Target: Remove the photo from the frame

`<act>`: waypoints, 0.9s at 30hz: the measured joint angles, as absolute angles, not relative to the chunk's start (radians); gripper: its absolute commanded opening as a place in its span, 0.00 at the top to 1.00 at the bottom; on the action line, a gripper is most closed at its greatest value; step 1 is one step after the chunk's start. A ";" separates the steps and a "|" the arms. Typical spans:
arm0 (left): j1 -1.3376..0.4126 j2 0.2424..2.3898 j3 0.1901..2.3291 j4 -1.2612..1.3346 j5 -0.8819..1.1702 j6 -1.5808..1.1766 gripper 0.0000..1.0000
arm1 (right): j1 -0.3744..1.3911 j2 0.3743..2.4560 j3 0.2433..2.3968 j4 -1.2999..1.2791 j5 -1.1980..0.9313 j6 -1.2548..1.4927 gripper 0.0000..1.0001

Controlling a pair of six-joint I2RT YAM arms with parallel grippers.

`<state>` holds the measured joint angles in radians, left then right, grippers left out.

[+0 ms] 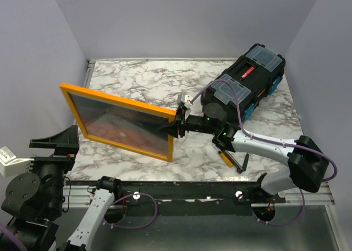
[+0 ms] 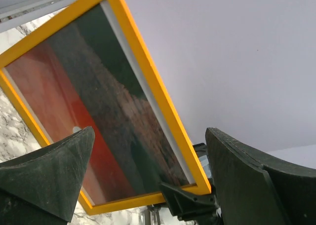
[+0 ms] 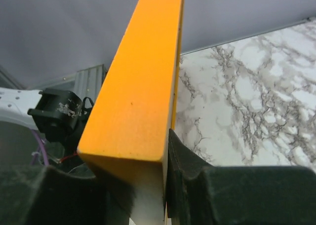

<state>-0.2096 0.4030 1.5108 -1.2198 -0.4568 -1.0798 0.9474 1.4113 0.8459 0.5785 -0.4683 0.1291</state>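
The orange frame [image 1: 118, 101] is held up off the marble table [image 1: 148, 77], tilted, with the sunset photo [image 1: 124, 127] still inside it. My right gripper [image 1: 175, 127] is shut on the frame's right edge. In the right wrist view the orange edge [image 3: 143, 87] stands clamped between the black pads of that gripper [image 3: 148, 195]. My left gripper [image 1: 58, 143] hangs open at the frame's lower left, touching nothing. From the left wrist the frame [image 2: 148, 72] and photo [image 2: 98, 111] fill the view beyond the wide-apart fingers [image 2: 54, 170], and the right gripper [image 2: 190, 203] grips the frame's corner.
A black toolbox [image 1: 245, 86] with a red label lies at the back right, close behind the right arm. A small orange and black item [image 1: 228, 158] lies on the table near the front edge. Grey walls enclose the table.
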 measured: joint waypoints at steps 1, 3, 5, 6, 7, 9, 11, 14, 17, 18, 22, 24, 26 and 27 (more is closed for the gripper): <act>-0.210 0.403 1.511 -1.220 -0.457 -1.080 0.01 | 0.933 1.425 0.853 0.583 -0.487 0.158 1.00; -0.210 0.403 1.511 -1.220 -0.457 -1.080 0.01 | 0.898 1.459 0.865 0.601 -0.529 0.224 1.00; -0.209 0.403 1.511 -1.220 -0.457 -1.080 0.01 | 0.862 1.499 0.877 0.629 -0.564 0.293 1.00; -0.210 0.403 1.511 -1.220 -0.457 -1.080 0.01 | 0.847 1.519 0.884 0.640 -0.587 0.319 0.99; -0.209 0.403 1.511 -1.220 -0.457 -1.080 0.01 | 0.834 1.540 0.890 0.657 -0.612 0.345 0.99; -0.210 0.403 1.511 -1.220 -0.457 -1.080 0.01 | 0.813 1.584 0.901 0.678 -0.666 0.397 0.99; -0.210 0.403 1.510 -1.220 -0.457 -1.080 0.02 | 0.798 1.628 0.902 0.697 -0.720 0.466 0.99; -0.210 0.403 1.507 -1.219 -0.456 -1.080 0.01 | 0.783 1.703 0.927 0.695 -0.796 0.558 0.99; -0.209 0.403 1.502 -1.218 -0.456 -1.080 0.02 | 0.782 1.748 0.949 0.653 -0.834 0.600 0.99; -0.209 0.403 1.500 -1.218 -0.456 -1.080 0.02 | 0.781 1.764 0.961 0.634 -0.845 0.602 0.99; -0.209 0.401 1.480 -1.212 -0.456 -1.081 0.01 | 0.764 1.837 1.017 0.598 -0.879 0.609 1.00; -0.210 0.401 1.472 -1.212 -0.455 -1.081 0.01 | 0.753 1.880 1.055 0.570 -0.889 0.619 1.00; -0.210 0.401 1.465 -1.212 -0.452 -1.081 0.02 | 0.745 1.932 1.109 0.520 -0.902 0.630 0.99; -0.210 0.401 1.465 -1.212 -0.451 -1.081 0.01 | 0.741 1.959 1.137 0.492 -0.907 0.635 1.00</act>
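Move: The right hand already holds the frame by its right side, the frame's middle about 20 cm to its left and 6 below, level with it fore and aft. The tabletop spot it is taken to lies some 20 cm left, 6 back and 24 below. The toolbox stands about 30 cm ahead and 35 right, the metal bar 8 ahead and 30 right. From the left hand the spot is roughly 6 cm ahead, 12 right, 38 below. Still pinching the frame's side, the right hand sinks about 12 cm, edges forward and tips it 45 degrees. ##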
